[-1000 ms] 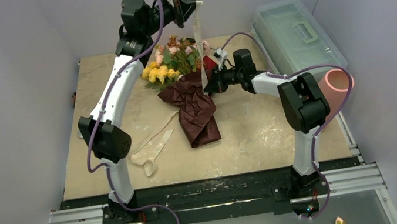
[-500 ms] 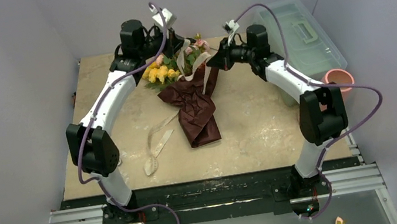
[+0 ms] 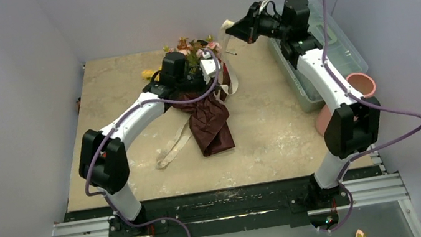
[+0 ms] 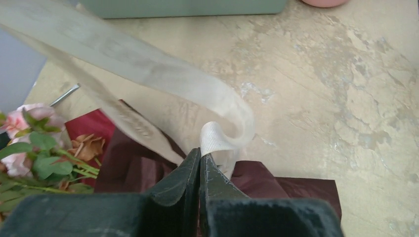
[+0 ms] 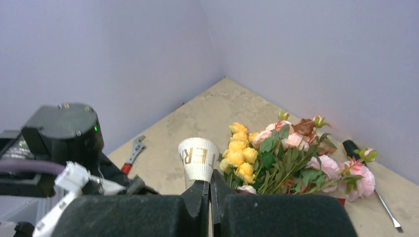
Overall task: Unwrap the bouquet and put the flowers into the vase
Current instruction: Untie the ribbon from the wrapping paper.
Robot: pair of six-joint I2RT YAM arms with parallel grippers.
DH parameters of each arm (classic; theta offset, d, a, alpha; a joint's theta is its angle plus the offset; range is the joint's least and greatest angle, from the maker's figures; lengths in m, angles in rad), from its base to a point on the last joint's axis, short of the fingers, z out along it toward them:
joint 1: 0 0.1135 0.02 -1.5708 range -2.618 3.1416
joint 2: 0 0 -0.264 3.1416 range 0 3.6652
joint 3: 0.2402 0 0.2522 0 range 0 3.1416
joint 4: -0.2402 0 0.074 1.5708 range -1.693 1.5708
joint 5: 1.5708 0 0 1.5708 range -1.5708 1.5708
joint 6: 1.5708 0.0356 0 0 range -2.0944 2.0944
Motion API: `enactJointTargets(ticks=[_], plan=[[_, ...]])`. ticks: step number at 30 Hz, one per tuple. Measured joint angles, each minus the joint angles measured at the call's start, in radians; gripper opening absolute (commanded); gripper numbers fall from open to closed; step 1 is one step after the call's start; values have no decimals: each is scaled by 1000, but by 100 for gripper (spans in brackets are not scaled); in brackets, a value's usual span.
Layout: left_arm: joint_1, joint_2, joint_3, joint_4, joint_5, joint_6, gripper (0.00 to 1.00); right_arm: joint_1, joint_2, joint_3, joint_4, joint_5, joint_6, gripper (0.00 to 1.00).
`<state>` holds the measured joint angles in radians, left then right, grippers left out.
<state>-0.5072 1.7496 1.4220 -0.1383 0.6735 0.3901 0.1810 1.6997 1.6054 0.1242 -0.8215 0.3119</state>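
Note:
The bouquet lies at the back middle of the table, its flowers (image 3: 190, 48) pink, yellow and orange above crinkled dark red paper (image 3: 210, 122). My left gripper (image 4: 200, 152) is low over the paper, shut on a loop of the cream ribbon (image 4: 148, 64). The right gripper (image 5: 210, 174) is raised at the back right, shut on a ribbon end with gold letters (image 5: 198, 157); from there I look down on the flowers (image 5: 276, 153). The salmon-pink vase (image 3: 359, 84) stands at the right edge, partly behind my right arm.
A clear greenish box with a handle (image 3: 336, 52) sits at the back right, under the right arm. Loose ribbon (image 3: 173, 149) trails on the table left of the paper. A red-handled wrench (image 5: 132, 153) lies near the left edge of the table, a screwdriver (image 5: 352, 147) near the back wall.
The left arm dropped from high at the back to low over the bouquet. The right arm rose toward the back right, drawing the ribbon up with it. The ribbon on the table shifted.

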Motion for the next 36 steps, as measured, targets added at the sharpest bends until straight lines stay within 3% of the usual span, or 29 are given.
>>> enactJointTargets(ticks=[3,7,11,18,27,32,36], plan=[[-30,0,-14,0,2,34,25,-12,-13,31,0,0,27,0],[-24,0,-24,34,3,41,40,-17,-48,54,1,2,45,0],[16,-3,-116,153,10,-14,41,-19,-79,86,1,13,55,0],[57,-3,-225,211,-1,18,40,-36,-115,148,0,46,72,0],[26,29,-210,296,2,42,42,-45,-119,215,2,69,97,0],[10,79,-200,327,3,40,50,-45,-119,246,-2,74,109,0],[6,111,-200,343,2,38,46,-47,-119,278,0,80,119,0]])
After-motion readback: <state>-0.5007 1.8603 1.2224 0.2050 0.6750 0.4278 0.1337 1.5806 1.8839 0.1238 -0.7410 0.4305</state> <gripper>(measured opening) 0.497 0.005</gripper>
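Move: The left hand has the ribbon pinched in its shut fingers. The spot where the ribbon goes into the gathered wrapping paper lies about 11 cm below it and 2 cm ahead, level sideways. The right hand, holding the ribbon high, has that spot about 27 cm below, 2 cm back and 5 cm to its left. The flowers lie some 14 cm beyond that spot and 7 cm to its left; the loose ribbon tail lies about 15 cm back from it and 16 cm left. Upward goes the right hand, some 17 cm and about 5 cm back with a slight drift right, keeping its pinch on the ribbon while its fingers tilt up about 20 degrees. The left hand opens to about half, lets go of the ribbon, then sinks some 7 cm towards the gathered paper, swinging left a few centimetres and back right on the way, its fingers astride the place where the ribbon comes out. ##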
